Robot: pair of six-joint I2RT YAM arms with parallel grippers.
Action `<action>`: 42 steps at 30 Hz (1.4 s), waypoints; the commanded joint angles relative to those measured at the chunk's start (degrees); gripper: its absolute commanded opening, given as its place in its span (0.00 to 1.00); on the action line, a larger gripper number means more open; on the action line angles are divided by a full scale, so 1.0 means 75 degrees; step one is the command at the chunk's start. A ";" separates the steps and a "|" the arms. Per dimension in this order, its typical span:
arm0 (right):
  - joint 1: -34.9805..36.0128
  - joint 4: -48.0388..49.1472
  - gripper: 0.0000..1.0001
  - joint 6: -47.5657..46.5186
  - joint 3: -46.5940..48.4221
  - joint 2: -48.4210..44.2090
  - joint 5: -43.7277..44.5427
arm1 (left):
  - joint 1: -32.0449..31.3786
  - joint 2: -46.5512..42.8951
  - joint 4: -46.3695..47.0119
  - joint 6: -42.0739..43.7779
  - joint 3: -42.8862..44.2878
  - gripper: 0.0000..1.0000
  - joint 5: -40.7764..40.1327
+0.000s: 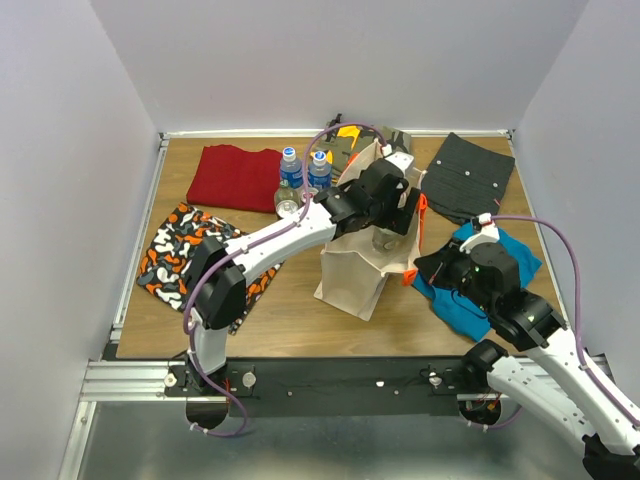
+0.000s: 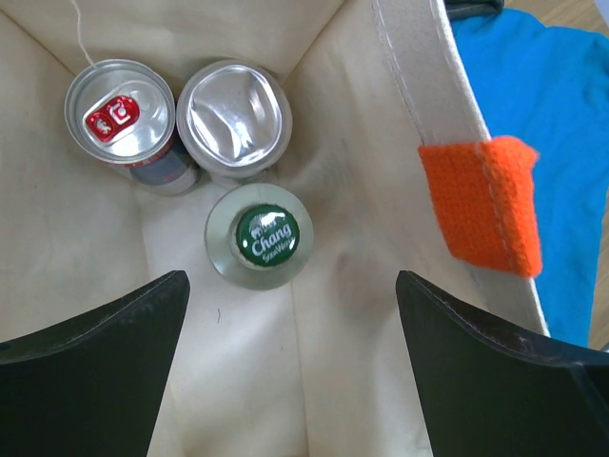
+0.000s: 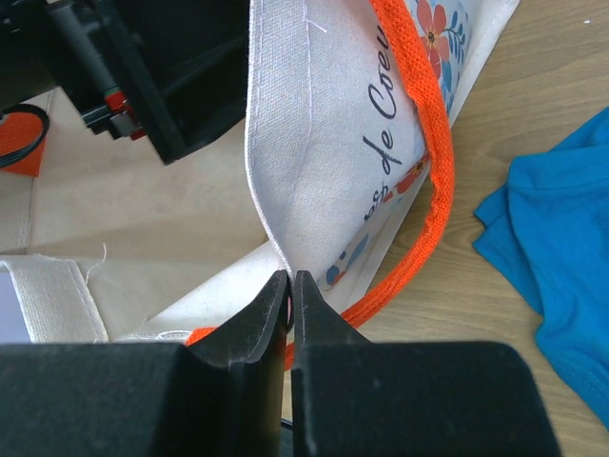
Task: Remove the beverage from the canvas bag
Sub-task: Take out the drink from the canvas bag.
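Observation:
The beige canvas bag point(image 1: 355, 275) stands upright mid-table with orange handles point(image 1: 422, 222). My left gripper point(image 1: 392, 212) hovers over its open mouth, open and empty. In the left wrist view the gripper point(image 2: 290, 281) looks down into the bag point(image 2: 238, 371). Inside stand a glass bottle with a green Chang cap point(image 2: 266, 235), a can with a red tab point(image 2: 121, 114) and a silver-topped can point(image 2: 233, 116). The bottle is just ahead of the fingertips and not between them. My right gripper point(image 1: 430, 263) is shut on the bag's rim point(image 3: 276, 190), beside the orange handle point(image 3: 433, 190).
Two water bottles point(image 1: 305, 167) stand left of the bag, with a third item point(image 1: 288, 200) below them. A red cloth point(image 1: 235, 177) and a patterned cloth point(image 1: 185, 255) lie left. A dark grey cloth point(image 1: 470, 178) and a blue cloth point(image 1: 485, 290) lie right.

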 commanded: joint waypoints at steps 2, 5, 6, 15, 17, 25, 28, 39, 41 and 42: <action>-0.0033 -0.0472 0.15 -0.0071 -0.0188 -0.0101 0.0412 | -0.0030 0.0368 0.0038 -0.0074 0.0408 0.99 -0.0384; -0.0033 -0.0448 0.16 -0.0059 -0.0211 -0.0113 0.0401 | -0.0018 0.0508 0.0038 -0.0085 0.0560 0.99 -0.0431; -0.0033 -0.0448 0.16 -0.0059 -0.0211 -0.0101 0.0412 | -0.0018 0.0601 0.0027 -0.0074 0.0596 0.99 -0.0443; -0.0033 -0.0437 0.17 -0.0071 -0.0223 -0.0148 0.0412 | 0.0040 0.1164 -0.0465 -0.0062 0.1334 0.99 -0.0830; -0.0033 -0.0437 0.17 -0.0071 -0.0223 -0.0148 0.0400 | 0.0040 0.1246 -0.0524 -0.0050 0.1427 0.95 -0.0818; -0.0033 -0.0448 0.17 -0.0059 -0.0211 -0.0207 0.0436 | 0.0040 0.1165 -0.0395 -0.0261 0.0924 0.89 -0.1052; -0.0045 -0.0448 0.17 -0.0059 -0.0211 -0.0195 0.0412 | 0.0040 0.1212 -0.0430 -0.0249 0.0924 0.86 -0.1064; -0.0033 -0.0448 0.17 -0.0059 -0.0200 -0.0195 0.0424 | 0.0040 0.1270 -0.0313 -0.0261 0.0924 0.75 -0.0982; -0.0033 -0.0448 0.17 -0.0059 -0.0211 -0.0195 0.0424 | 0.0040 0.1282 -0.0325 -0.0261 0.0936 0.70 -0.0959; -0.0033 -0.0448 0.17 -0.0059 -0.0211 -0.0183 0.0436 | 0.0040 0.1282 -0.0325 -0.0261 0.0936 0.67 -0.0959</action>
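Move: Below the left hand's wide-open fingers stands the green-capped bottle in the canvas bag: its middle is some 13 cm down and 2 cm ahead, with no clear sideways offset. The upturned silver can is about 8 cm ahead of the hand and 3 cm right, 15 cm down; the red-tabbed can is roughly 12 cm ahead and 1 cm left, at the same depth. From the right hand, the bottle is about 14 cm ahead, 5 cm left and 13 cm down. Reaching deeper into the canvas bag, the left hand first eases about 3 cm forward and slightly right while sinking, then goes down to bring the fingertips around the bottle's green cap, nearly 5 cm in all. On the way the wrist turns slightly and the fingers narrow by about a quarter, without touching the cap yet. The right hand stays put, still pinching the bag's rim. ##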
